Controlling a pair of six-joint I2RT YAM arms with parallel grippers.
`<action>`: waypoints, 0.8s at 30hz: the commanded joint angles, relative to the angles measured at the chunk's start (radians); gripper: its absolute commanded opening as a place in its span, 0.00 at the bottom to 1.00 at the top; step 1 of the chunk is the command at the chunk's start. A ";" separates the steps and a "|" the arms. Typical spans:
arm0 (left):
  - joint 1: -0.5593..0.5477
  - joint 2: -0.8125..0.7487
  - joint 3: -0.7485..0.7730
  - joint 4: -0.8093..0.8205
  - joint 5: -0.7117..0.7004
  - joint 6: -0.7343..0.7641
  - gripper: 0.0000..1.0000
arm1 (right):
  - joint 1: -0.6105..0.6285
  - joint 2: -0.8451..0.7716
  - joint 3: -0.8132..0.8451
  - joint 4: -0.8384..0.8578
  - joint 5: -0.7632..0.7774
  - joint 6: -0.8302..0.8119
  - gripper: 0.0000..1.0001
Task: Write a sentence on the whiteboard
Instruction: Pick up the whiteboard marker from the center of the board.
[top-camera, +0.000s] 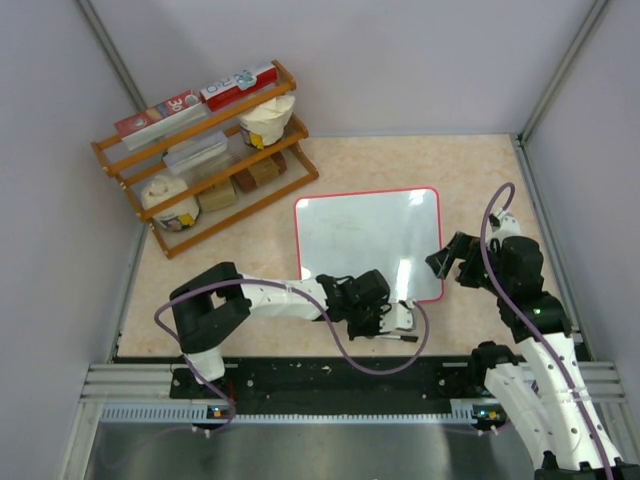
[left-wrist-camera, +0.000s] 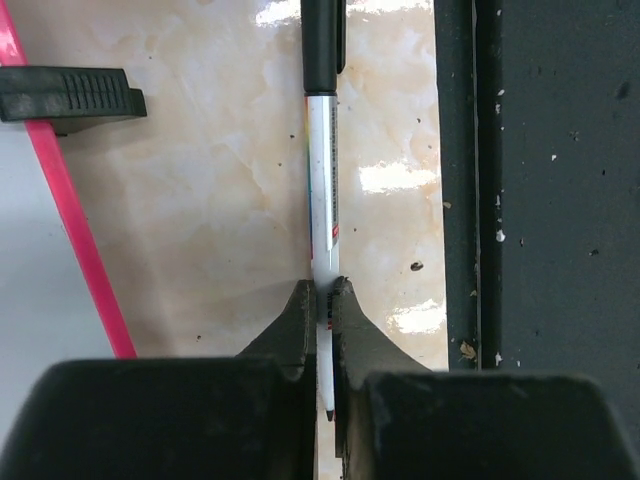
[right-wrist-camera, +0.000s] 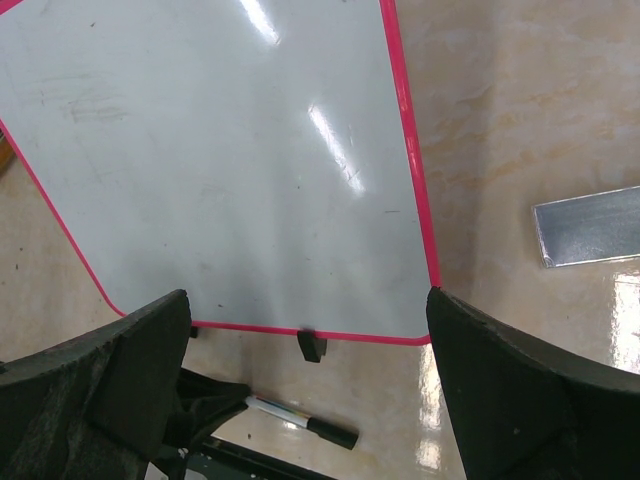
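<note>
The whiteboard (top-camera: 365, 240), glossy white with a thin red rim, lies flat mid-table; the sentence does not show on it, only faint smudges (right-wrist-camera: 220, 170). A white marker with a black cap (left-wrist-camera: 322, 180) lies on the table just in front of the board's near edge (top-camera: 405, 336). My left gripper (left-wrist-camera: 322, 290) is shut on the marker's barrel, cap pointing away from it. In the top view the left gripper (top-camera: 396, 318) sits low by the middle of the board's near edge. My right gripper (right-wrist-camera: 308, 298) hangs open over the board's right edge (top-camera: 450, 265), holding nothing.
A wooden rack (top-camera: 200, 150) with boxes and containers stands at the back left. The black base rail (left-wrist-camera: 540, 200) runs right beside the marker. A black foot (left-wrist-camera: 65, 95) juts from the board's rim. A metal strip (right-wrist-camera: 590, 225) lies on the table to the right of the board.
</note>
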 joint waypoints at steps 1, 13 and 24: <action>0.010 -0.088 -0.056 0.041 0.000 -0.039 0.00 | -0.003 -0.006 0.034 0.002 0.005 -0.004 0.99; 0.292 -0.397 -0.089 0.003 0.294 -0.252 0.00 | -0.003 -0.006 0.137 0.074 -0.151 -0.013 0.99; 0.536 -0.591 -0.042 0.029 0.434 -0.487 0.00 | 0.110 0.077 0.148 0.430 -0.389 0.158 0.98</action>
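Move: The left hand is already shut on the white barrel of the marker, whose middle is about 4 cm to its right. The whiteboard's middle is some 20 cm ahead and 2 cm right, barely lower; on its near edge, 6 cm ahead, one black clip sits about 9 cm right and another 5 cm left. From the open right hand the marker's middle lies roughly 12 cm back, 10 cm left and 17 cm down. Pinched in the left fingertips all along, the marker is lifted off the table: that hand climbs about 17 cm while going forward and left over the whiteboard's front left part, turning counter-clockwise as its fingers swing up from the table towards right and forward. Shortly after, the right hand rises some 10 cm and moves left over the board, turning counter-clockwise, fingers still wide open. ##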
